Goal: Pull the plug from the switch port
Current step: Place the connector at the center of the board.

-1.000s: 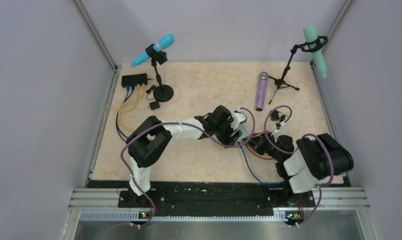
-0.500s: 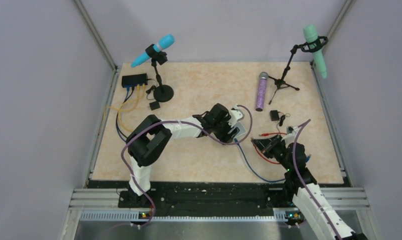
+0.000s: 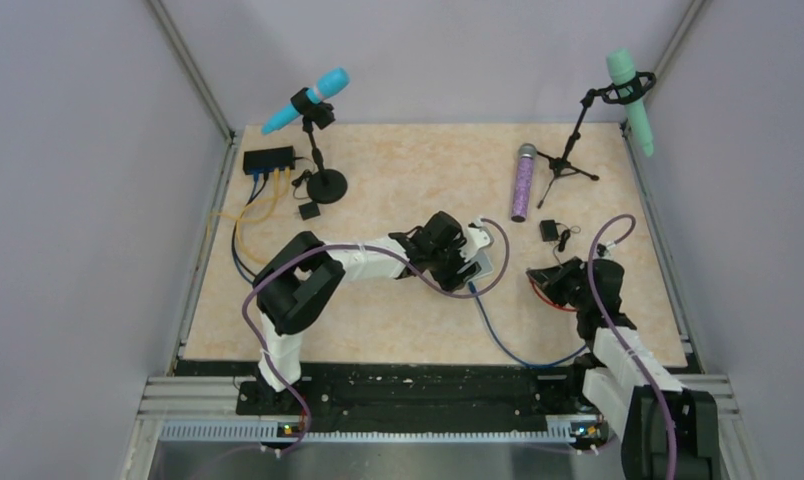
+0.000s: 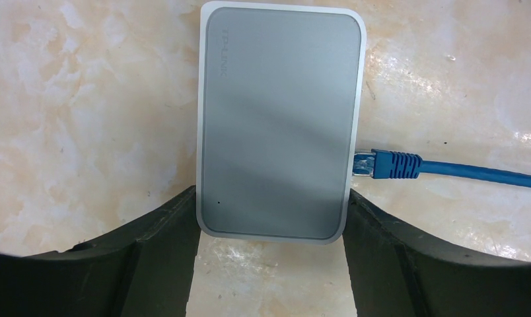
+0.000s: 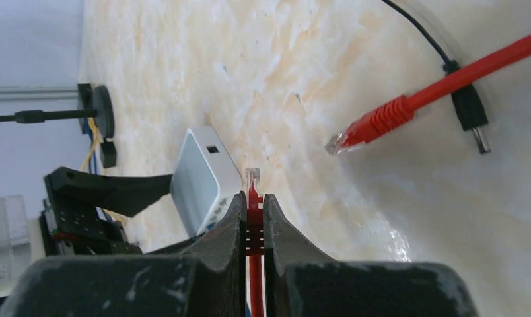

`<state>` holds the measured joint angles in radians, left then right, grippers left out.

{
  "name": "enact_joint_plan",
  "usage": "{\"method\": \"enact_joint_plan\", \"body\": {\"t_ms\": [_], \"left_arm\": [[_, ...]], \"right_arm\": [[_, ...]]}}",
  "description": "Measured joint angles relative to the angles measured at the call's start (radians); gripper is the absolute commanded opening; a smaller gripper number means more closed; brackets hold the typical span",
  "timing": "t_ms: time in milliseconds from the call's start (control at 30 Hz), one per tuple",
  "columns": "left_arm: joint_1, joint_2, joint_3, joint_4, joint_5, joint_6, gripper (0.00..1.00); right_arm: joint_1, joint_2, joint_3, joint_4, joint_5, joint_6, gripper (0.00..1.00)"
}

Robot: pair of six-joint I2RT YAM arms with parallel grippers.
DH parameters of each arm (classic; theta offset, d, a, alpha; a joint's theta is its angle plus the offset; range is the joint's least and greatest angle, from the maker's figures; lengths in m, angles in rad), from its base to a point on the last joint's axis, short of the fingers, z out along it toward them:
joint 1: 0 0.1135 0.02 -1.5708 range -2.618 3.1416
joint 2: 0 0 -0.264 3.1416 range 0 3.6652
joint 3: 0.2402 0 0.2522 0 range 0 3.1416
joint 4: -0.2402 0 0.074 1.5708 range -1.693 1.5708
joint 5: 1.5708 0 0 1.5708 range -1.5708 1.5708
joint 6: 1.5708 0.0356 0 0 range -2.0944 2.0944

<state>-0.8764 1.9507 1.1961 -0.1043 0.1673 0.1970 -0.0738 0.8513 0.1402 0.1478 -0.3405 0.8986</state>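
Note:
The black switch (image 3: 268,158) sits at the back left corner with yellow and blue cables in its sockets, far from both grippers. My left gripper (image 4: 271,206) is shut on the sides of a pale grey TP-LINK box (image 4: 279,125) at mid-table. A blue plug (image 4: 388,164) is seated in the box's right side. My right gripper (image 5: 252,198) is shut on a red cable plug (image 5: 252,179), whose clear tip is free in the air a short way from the grey box (image 5: 203,178). In the top view the right gripper (image 3: 558,283) is right of the box.
A second red plug end (image 5: 355,135) and a small black connector (image 5: 471,115) lie loose on the table. A blue microphone on its stand (image 3: 308,100), a small black block (image 3: 308,211), a purple microphone (image 3: 523,182) and a green microphone on a tripod (image 3: 628,85) stand further back.
The right arm has unfolded and its gripper has drawn away to the right from the grey box, carrying the red cable. The left gripper has stayed on the box.

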Motion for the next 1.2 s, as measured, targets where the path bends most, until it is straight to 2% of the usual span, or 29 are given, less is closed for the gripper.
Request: {"method": "enact_joint_plan", "body": {"t_ms": [100,233,467,600,700,767,800,867,933,967,1133,1200], "left_arm": [[-0.006,-0.002,0.0,-0.005,-0.002,-0.001,0.42],[-0.014,-0.003,0.001,-0.013,-0.005,-0.002,0.43],[-0.025,-0.004,0.006,-0.027,-0.031,-0.021,0.46],[-0.031,-0.005,0.008,-0.035,-0.039,-0.029,0.49],[-0.032,-0.005,0.008,-0.035,-0.045,-0.034,0.54],[-0.033,-0.005,0.008,-0.035,-0.048,-0.038,0.62],[-0.033,-0.005,0.008,-0.036,-0.05,-0.039,0.63],[-0.035,-0.005,0.011,-0.04,-0.054,-0.042,0.63],[-0.036,-0.005,0.012,-0.042,-0.058,-0.045,0.64],[-0.037,-0.005,0.012,-0.043,-0.061,-0.047,0.64],[-0.039,-0.005,0.013,-0.046,-0.069,-0.057,0.64],[-0.04,-0.005,0.013,-0.046,-0.072,-0.06,0.64]], "right_arm": [[-0.023,0.083,0.006,0.111,-0.026,0.031,0.0],[-0.023,0.115,0.007,0.253,-0.029,0.107,0.0],[-0.025,0.079,0.097,0.276,0.024,0.145,0.0],[-0.029,0.123,0.192,0.29,0.046,0.135,0.0],[-0.031,0.187,0.206,0.328,0.067,0.135,0.0],[-0.034,0.241,0.184,0.373,0.079,0.145,0.0],[-0.035,0.268,0.167,0.4,0.084,0.153,0.01],[-0.035,0.324,0.14,0.434,0.089,0.164,0.07],[-0.036,0.38,0.13,0.458,0.093,0.179,0.26],[-0.036,0.402,0.129,0.467,0.093,0.185,0.31],[-0.037,0.451,0.129,0.493,0.07,0.189,0.53],[-0.038,0.423,0.13,0.473,0.052,0.172,0.57]]}}
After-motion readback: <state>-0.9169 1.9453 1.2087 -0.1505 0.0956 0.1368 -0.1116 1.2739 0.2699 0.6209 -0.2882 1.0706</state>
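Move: The right hand still grips the red plug; the bare table where it is taken lies about 8 cm ahead, 2 cm right and 5 cm below. From the same hand, the power adapter is some 10 cm ahead and 4 right, the purple microphone 22 ahead and 1 left, the switch 2 ahead and 11 left. From the left hand, still holding the switch, that bare spot is roughly 9 cm ahead and 15 right. The right hand carries the red plug up 11 cm and forward 8 towards the adapter, dips and opens. ##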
